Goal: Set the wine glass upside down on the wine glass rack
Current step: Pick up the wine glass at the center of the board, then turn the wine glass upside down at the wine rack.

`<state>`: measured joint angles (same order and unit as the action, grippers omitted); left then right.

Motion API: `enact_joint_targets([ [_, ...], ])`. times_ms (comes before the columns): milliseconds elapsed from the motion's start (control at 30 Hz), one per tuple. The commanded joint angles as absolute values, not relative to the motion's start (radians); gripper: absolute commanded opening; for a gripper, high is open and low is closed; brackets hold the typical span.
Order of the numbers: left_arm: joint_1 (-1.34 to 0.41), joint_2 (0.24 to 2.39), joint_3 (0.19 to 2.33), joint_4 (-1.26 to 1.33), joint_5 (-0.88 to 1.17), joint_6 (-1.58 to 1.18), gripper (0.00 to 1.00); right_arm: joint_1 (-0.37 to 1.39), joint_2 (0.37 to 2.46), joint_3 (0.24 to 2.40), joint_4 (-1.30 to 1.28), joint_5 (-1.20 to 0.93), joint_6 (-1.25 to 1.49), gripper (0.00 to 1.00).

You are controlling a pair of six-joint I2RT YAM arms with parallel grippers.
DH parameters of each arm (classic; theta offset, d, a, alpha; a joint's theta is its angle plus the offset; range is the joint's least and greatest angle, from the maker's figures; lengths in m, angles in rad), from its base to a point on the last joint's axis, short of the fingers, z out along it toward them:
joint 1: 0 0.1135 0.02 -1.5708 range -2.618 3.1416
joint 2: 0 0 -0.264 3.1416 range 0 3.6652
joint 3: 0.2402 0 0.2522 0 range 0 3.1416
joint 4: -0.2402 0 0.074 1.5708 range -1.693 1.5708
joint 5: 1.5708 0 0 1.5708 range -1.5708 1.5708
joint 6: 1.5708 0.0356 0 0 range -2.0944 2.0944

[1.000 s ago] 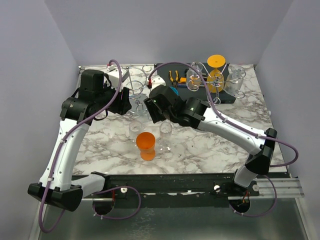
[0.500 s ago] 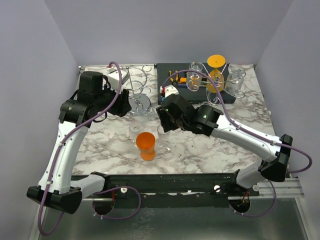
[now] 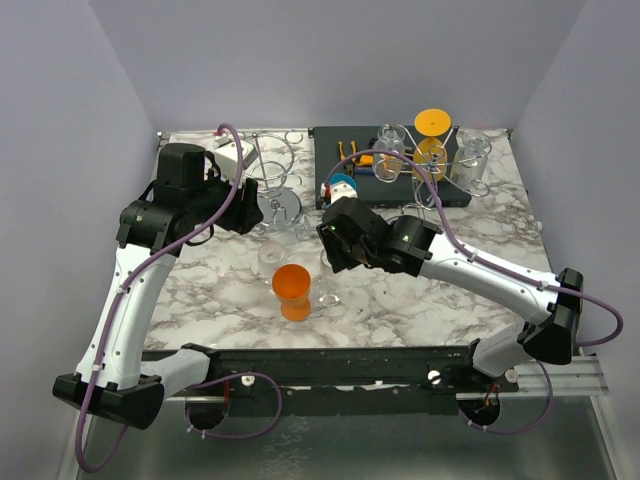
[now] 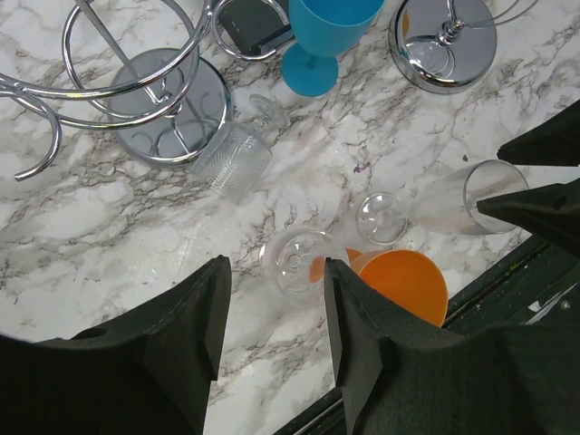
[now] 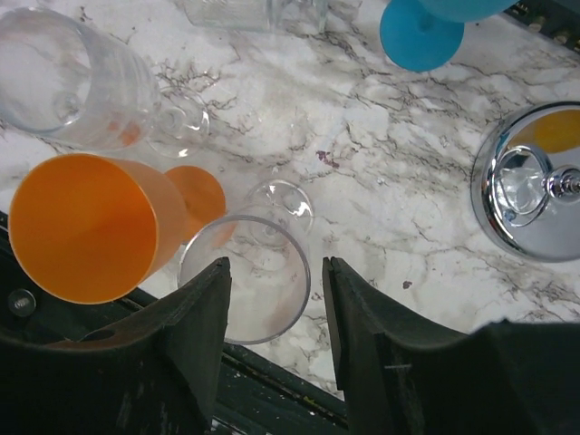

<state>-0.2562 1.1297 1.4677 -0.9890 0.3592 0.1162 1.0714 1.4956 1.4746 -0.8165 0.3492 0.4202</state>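
Note:
A clear tall wine glass [image 5: 246,277] stands upright near the table's front edge, its rim under and between my right gripper's [image 5: 275,304] open fingers, a small gap on the right side. In the top view this glass [image 3: 330,287] sits just below the right gripper [image 3: 330,262]. The chrome wine glass rack [image 3: 268,165] stands at the back left, its round base [image 4: 169,101] visible in the left wrist view. My left gripper [image 4: 275,313] hangs open above a rounder clear glass [image 4: 295,263], holding nothing. An orange wine glass [image 3: 292,285] stands between the two clear ones.
A blue wine glass [image 4: 317,36] stands by the dark tray [image 3: 330,140]. One clear glass [image 4: 234,156] lies on its side beside the rack base. A second rack [image 3: 430,160] at the back right carries orange and clear glasses. The table's front rail [image 3: 340,360] lies close by.
My right gripper has swung from beside the left rack's base toward the front, coming down over the tall clear glass, and has narrowed a little. The left arm has barely moved.

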Motion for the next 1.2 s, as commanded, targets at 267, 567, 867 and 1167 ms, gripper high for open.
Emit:
enact_joint_targets([
  [267, -0.252, 1.109, 1.451, -0.992, 0.427, 0.121, 0.54, 1.066, 1.496, 1.39, -0.8, 0.31, 0.432, 0.3],
  [567, -0.253, 1.141, 1.428, -0.994, 0.57, 0.088, 0.65, 1.065, 1.399, 1.51, -0.886, 0.419, 0.407, 0.0],
  [867, -0.254, 1.193, 1.459, -0.962, 0.768, -0.018, 0.85, 1.065, 1.264, 1.633, -0.978, 0.437, 0.392, 0.01],
  [1167, -0.255, 1.128, 1.356, -0.856, 0.884, -0.137, 0.9, 1.065, 1.106, 1.604, -0.776, 0.395, 0.353, 0.0],
])
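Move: From the right gripper, the middle of the clear wine glass standing at the board's center is about 2 cm back, 3 cm left and 10 cm down; the rim is just below the open fingertips. The orange goblet stands some 8 cm left of that glass and 3 cm nearer, a second clear glass some 12 cm left of it and 2 cm farther out. From the left gripper, the wine glass is roughly 16 cm right, 6 cm back and 19 cm down. Lower the right gripper about 3 cm so its fingers straddle the right-hand wall of the wine glass's rim, close to pinch it, then lift about 18 cm, drifting right and slightly back. Meanwhile bring the left gripper some 6 cm right and 4 cm back towards the glass, opening wide, tipping down, turning clockwise and rolling its left side down. ##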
